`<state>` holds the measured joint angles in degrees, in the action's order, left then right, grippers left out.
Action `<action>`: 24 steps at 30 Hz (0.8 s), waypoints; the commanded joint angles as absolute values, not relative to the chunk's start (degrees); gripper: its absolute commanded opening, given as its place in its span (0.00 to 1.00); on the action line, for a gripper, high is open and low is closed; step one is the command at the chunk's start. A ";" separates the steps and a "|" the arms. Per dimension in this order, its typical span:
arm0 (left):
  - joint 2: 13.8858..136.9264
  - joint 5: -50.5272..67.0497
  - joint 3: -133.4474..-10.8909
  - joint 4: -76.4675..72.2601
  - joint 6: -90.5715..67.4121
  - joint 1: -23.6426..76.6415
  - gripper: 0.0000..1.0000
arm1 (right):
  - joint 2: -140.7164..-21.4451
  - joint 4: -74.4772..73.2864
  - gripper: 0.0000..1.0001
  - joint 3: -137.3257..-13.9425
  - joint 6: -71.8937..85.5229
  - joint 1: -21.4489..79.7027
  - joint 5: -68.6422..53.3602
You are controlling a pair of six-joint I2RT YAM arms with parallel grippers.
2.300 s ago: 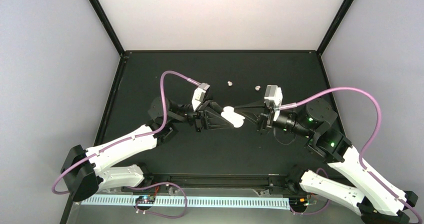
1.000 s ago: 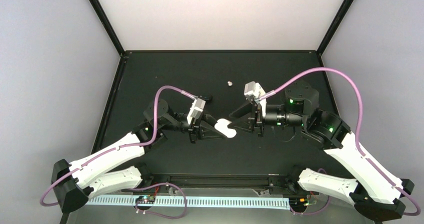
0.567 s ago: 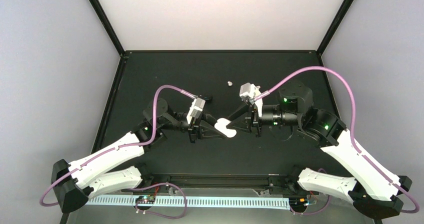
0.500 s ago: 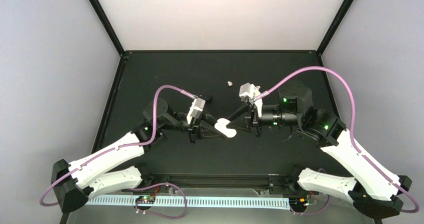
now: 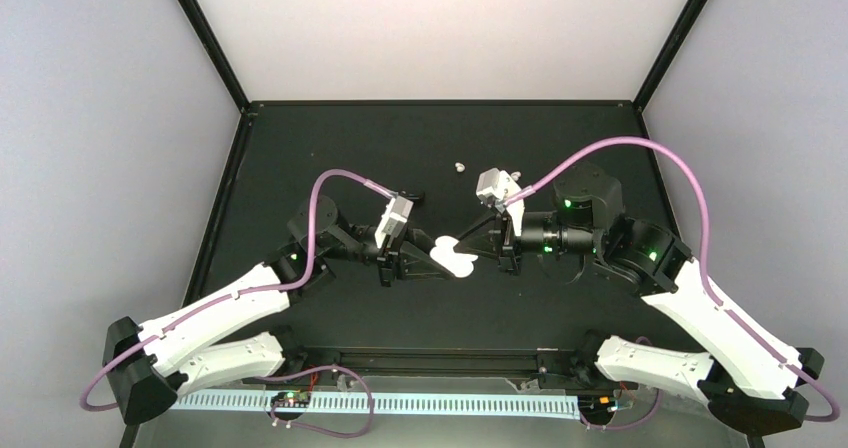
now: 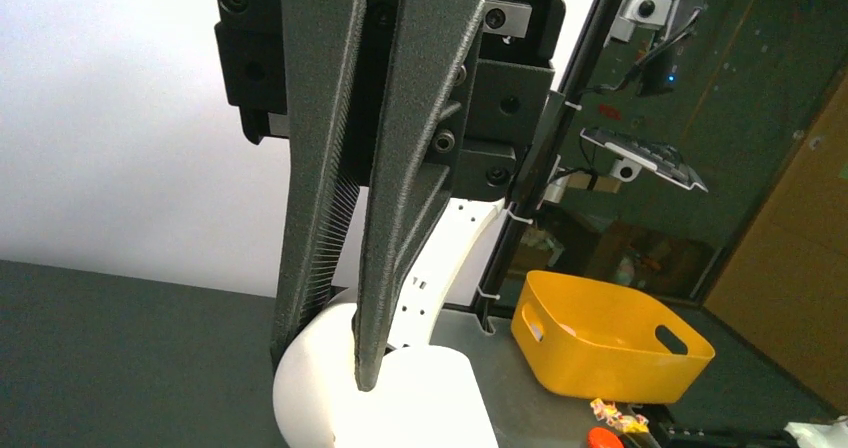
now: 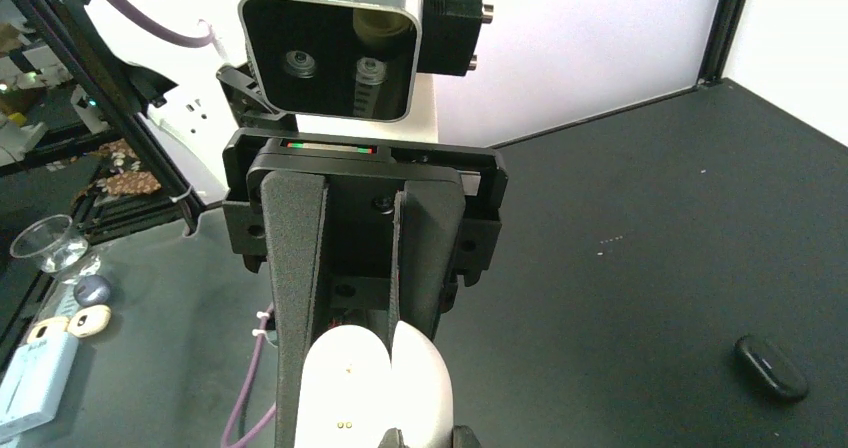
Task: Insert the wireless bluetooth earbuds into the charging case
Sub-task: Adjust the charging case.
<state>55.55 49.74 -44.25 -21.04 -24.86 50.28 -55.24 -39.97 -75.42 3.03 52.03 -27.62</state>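
The white charging case (image 5: 453, 258) hangs open over the black table (image 5: 560, 148). My left gripper (image 5: 438, 260) holds it from the left, shut on it. My right gripper (image 5: 477, 252) faces it from the right and is shut on one half of the case. The right wrist view looks head-on at the left gripper's fingers (image 7: 293, 298) flanking the case (image 7: 345, 398). Tiny gold contacts show on the case's inner face. In the left wrist view the right gripper's fingers (image 6: 400, 218) pinch the rim of the case (image 6: 420, 408). One white earbud (image 5: 459, 167) lies on the table behind the grippers.
A black oval object (image 5: 415, 196) lies on the table just behind the left wrist camera; it also shows as the black oval (image 7: 770, 366) in the right wrist view. A yellow bin (image 6: 610, 333) stands beyond the table's edge. Black frame posts (image 5: 205, 38) and pale walls enclose three sides.
The right gripper has slid a little left onto the case and its fingers have closed on one half. The left gripper has kept its hold and barely moved.
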 commanded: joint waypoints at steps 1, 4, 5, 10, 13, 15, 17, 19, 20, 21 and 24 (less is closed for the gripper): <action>56.55 48.96 -47.19 -22.58 -25.40 50.54 0.09 | -54.69 -39.43 0.01 -76.36 2.72 53.42 -25.40; 56.68 48.38 -46.85 -22.29 -25.81 50.54 0.30 | -53.22 -37.50 0.01 -75.60 2.51 53.66 -23.98; 56.65 48.16 -46.70 -22.18 -25.93 50.54 0.41 | -52.58 -36.66 0.01 -75.25 2.42 53.70 -23.53; 56.69 47.50 -45.75 -21.95 -26.60 50.54 0.81 | -49.90 -33.44 0.01 -74.22 1.14 53.75 -21.85; 56.86 47.09 -44.80 -24.28 -28.33 50.54 0.92 | -48.25 -31.29 0.01 -73.26 -0.46 53.78 -20.35; 57.01 46.14 -44.00 -27.43 -30.75 50.54 0.92 | -47.35 -30.13 0.01 -72.60 -1.70 53.99 -18.60; 57.40 45.10 -43.61 -30.46 -32.38 50.54 0.92 | -47.03 -29.58 0.01 -72.27 -3.35 55.15 -15.87; 57.85 43.87 -44.16 -31.52 -32.65 50.54 0.92 | -47.34 -29.88 0.01 -72.44 -5.25 57.28 -12.12; 57.96 43.22 -44.43 -31.34 -32.49 50.58 0.92 | -47.63 -30.13 0.01 -72.62 -6.28 58.88 -9.65; 58.00 42.61 -44.61 -31.15 -32.26 50.54 0.92 | -47.97 -30.29 0.01 -72.75 -7.45 60.68 -7.00; 58.08 41.18 -44.90 -30.91 -30.54 50.54 0.91 | -49.17 -31.30 0.01 -73.49 -9.65 64.36 -2.33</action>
<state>57.78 44.25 -43.68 -28.12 -31.07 50.28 -47.79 -31.68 -72.97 -4.86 60.42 -11.81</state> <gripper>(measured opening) 0.915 0.055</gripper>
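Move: Both hands already grip the open white charging case: its middle is about 2 cm to the right hand's left and 1 cm nearer the base and lower, and about 2 cm to the left hand's right, level in height. On the table some 35 cm below, one earbud lies about 27 cm ahead of the right hand, the other 25 cm ahead and 12 cm right of it. A black case lies 22 cm ahead and 6 cm left of the left hand. The left fingers let go of the charging case, spreading wide, while the right fingers keep their pinch by the lid. The right hand then lifts the case about 5 cm and draws some 2 cm to the right, rolling about 20 degrees so that its far side comes up; the opened left hand eases 2 cm forward and slightly up. ##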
